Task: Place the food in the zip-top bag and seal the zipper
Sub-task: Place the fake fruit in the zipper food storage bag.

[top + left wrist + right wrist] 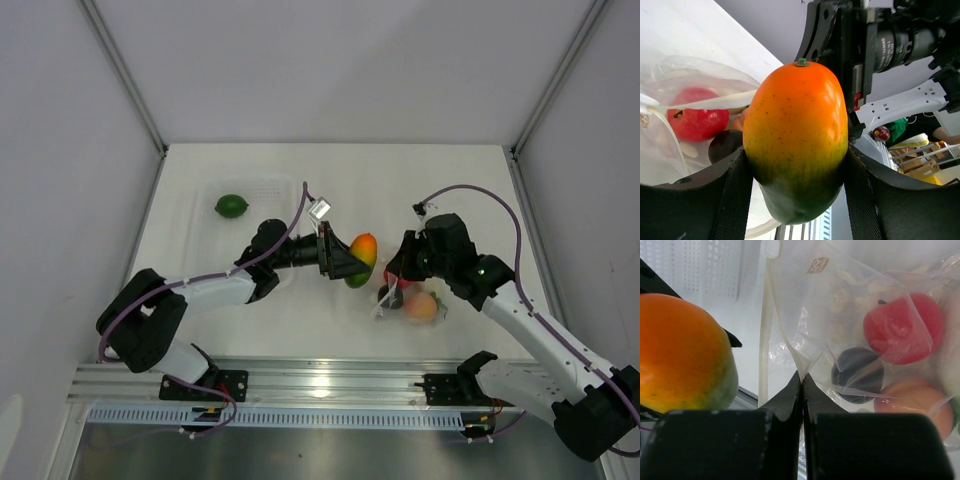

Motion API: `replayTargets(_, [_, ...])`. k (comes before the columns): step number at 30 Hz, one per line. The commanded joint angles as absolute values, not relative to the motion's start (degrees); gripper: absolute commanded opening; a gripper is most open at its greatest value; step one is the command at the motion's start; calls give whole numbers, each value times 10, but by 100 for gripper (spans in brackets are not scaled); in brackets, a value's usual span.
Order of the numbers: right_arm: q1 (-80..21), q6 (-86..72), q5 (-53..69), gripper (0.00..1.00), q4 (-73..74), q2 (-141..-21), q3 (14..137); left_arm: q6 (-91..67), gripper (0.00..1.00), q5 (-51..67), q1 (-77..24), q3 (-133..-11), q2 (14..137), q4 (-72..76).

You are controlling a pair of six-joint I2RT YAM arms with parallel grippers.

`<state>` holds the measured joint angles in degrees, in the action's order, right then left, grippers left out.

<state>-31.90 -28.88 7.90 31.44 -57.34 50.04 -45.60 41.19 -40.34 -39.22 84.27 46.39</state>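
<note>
My left gripper (352, 262) is shut on the yellow-red mango (362, 255), held above the table just left of the zip-top bag (410, 305). In the left wrist view the mango (797, 135) fills the space between both fingers. My right gripper (803, 377) is shut on a pinch of the bag's clear film (805, 305) near its mouth. The zipper strip (765, 330) runs beside the pinch and stands apart, unsealed. Inside the bag lie a red food (902, 327), a dark brown one (857, 372) and an orange peach (910, 400). A green food (232, 206) lies in the tray.
The white perforated tray (265, 185) sits at the back left of the table, behind my left arm. The two grippers are close together near the table's middle. An aluminium rail (330, 385) runs along the near edge.
</note>
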Motion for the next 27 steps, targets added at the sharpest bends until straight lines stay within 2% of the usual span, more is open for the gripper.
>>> replayTargets(1, [-321,-289,70,0,316,-561,533,-460,1,410,-415,-407,853,509])
replayTargets(24, [-319,-304,69,0,301,-547,521,-507,1,321,-457,-381,913,489])
replayTargets(27, [-319,-303,69,0,302,-545,523,-505,1,260,-469,-414,913,387])
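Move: The left hand already grips the mango; the open bag mouth lies about 5 cm to its right, level fore and aft, and some 6 cm lower. Inside the bag, about 10 cm below this hand, the black avocado is roughly 7 cm right and 2 back, the red fruit 9 right and 2 ahead, the peach 13 right and 4 back. From the right hand, which is shut on the bag's edge, the mouth centre is about 2 cm left, 1 below. Still pinching the mango, the left hand lowers it about 5.5 cm into the bag mouth, easing some 2 cm right towards the right fingers; the sinking quickens late. Its wrist rolls about 10 degrees with the fingers dipping slightly, the grip unchanged. The right hand keeps its shut pinch on the bag's edge, nearly in place. ##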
